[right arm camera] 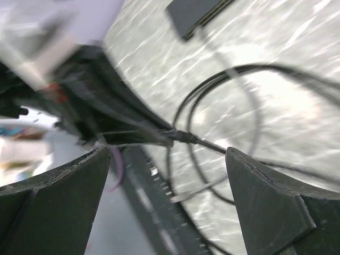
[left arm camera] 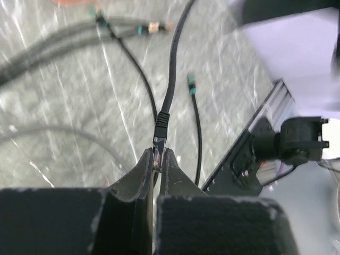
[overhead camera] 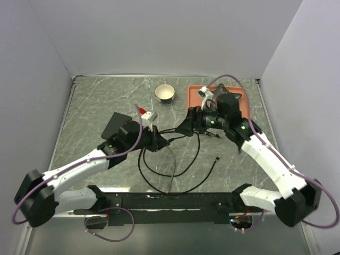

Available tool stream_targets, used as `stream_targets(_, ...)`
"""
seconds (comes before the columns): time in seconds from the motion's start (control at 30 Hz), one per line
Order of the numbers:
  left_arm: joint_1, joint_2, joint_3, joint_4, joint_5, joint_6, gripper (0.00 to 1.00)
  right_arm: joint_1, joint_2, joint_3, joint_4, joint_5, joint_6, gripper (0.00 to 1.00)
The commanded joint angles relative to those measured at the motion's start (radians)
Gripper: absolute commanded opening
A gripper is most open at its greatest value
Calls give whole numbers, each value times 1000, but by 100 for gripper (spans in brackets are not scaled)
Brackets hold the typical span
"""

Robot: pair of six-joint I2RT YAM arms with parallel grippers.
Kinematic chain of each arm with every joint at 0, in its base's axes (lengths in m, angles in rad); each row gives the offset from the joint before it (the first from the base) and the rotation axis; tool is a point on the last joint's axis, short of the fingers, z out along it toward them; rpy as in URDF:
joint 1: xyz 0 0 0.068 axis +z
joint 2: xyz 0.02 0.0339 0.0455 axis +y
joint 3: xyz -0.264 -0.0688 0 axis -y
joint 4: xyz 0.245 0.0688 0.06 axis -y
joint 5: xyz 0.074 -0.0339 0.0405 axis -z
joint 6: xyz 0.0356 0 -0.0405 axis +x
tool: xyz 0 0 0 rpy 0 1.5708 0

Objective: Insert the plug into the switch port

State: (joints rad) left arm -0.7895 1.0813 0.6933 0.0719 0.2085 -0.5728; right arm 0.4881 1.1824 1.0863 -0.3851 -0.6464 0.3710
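The plug [left arm camera: 157, 154], a clear connector on a black cable [left arm camera: 172, 64], is pinched between the fingertips of my left gripper [left arm camera: 158, 159], which is shut on it above the table. In the top view the left gripper [overhead camera: 158, 142] sits mid-table, tip to tip with my right gripper [overhead camera: 186, 127]. In the right wrist view the right gripper [right arm camera: 168, 151] stands wide open, and the plug [right arm camera: 180, 136] with the left fingertips lies just beyond its gap. The switch [overhead camera: 114, 125], a flat black box, lies behind the left arm, partly hidden. It also shows far off in the right wrist view as the switch [right arm camera: 196, 13].
The black cable [overhead camera: 175, 159] loops over the marble table in front of both grippers, with a loose end [overhead camera: 218, 157] to the right. A white bowl [overhead camera: 165, 93] and an orange tray [overhead camera: 194, 98] stand at the back. A black rail [overhead camera: 170, 202] runs along the near edge.
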Motion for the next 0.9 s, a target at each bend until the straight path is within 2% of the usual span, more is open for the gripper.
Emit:
stream_targets(0.0,62,113,43,-24,228,-97,1,1,-110,0,-75,217,-103,99)
stream_targets(0.07,88,167,43,-1,268,-142,1,3,-162,-26,-43,206,-121,99)
stream_targets(0.2,122,224,5,121,444,-222,1,17,-198,-60,-11,119,-159,99)
stream_targets(0.43,148,223,-66,331,627,-288,1,122,-175,-101,-9,165,-259,95)
stream_targets(0.6,157,209,-98,407,677,-311,1,289,-107,-77,-57,301,-340,89)
stream_targets(0.67,162,209,-103,410,683,-312,1,320,-89,-62,-72,365,-351,83)
stream_targets(0.87,168,207,-118,434,703,-311,1,379,-72,-75,-95,438,-362,73)
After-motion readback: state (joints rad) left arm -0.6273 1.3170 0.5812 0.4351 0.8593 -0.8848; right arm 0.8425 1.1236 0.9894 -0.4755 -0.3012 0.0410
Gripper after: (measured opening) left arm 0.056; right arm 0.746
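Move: The plug is already pinched in the left gripper's closed tips, its cable leading off to the right. From the open right gripper, the plug lies about 5 cm left, 3 cm back and 6 cm lower. The switch sits about 25 cm left of the left gripper, 14 cm ahead and 17 cm below; a loose cable end lies some 16 cm right of the right gripper, 5 cm back and 23 cm below. Keep the left fingers shut on the plug: dip that gripper about 5 cm, then draw it back and partly up again, swinging its fingers clockwise until they point nearly straight right. Swing the right gripper briefly out to the right and up, then back, left and down some 8 cm towards the plug's cable end, rolling the wrist and starting to narrow its wide-open fingers. ##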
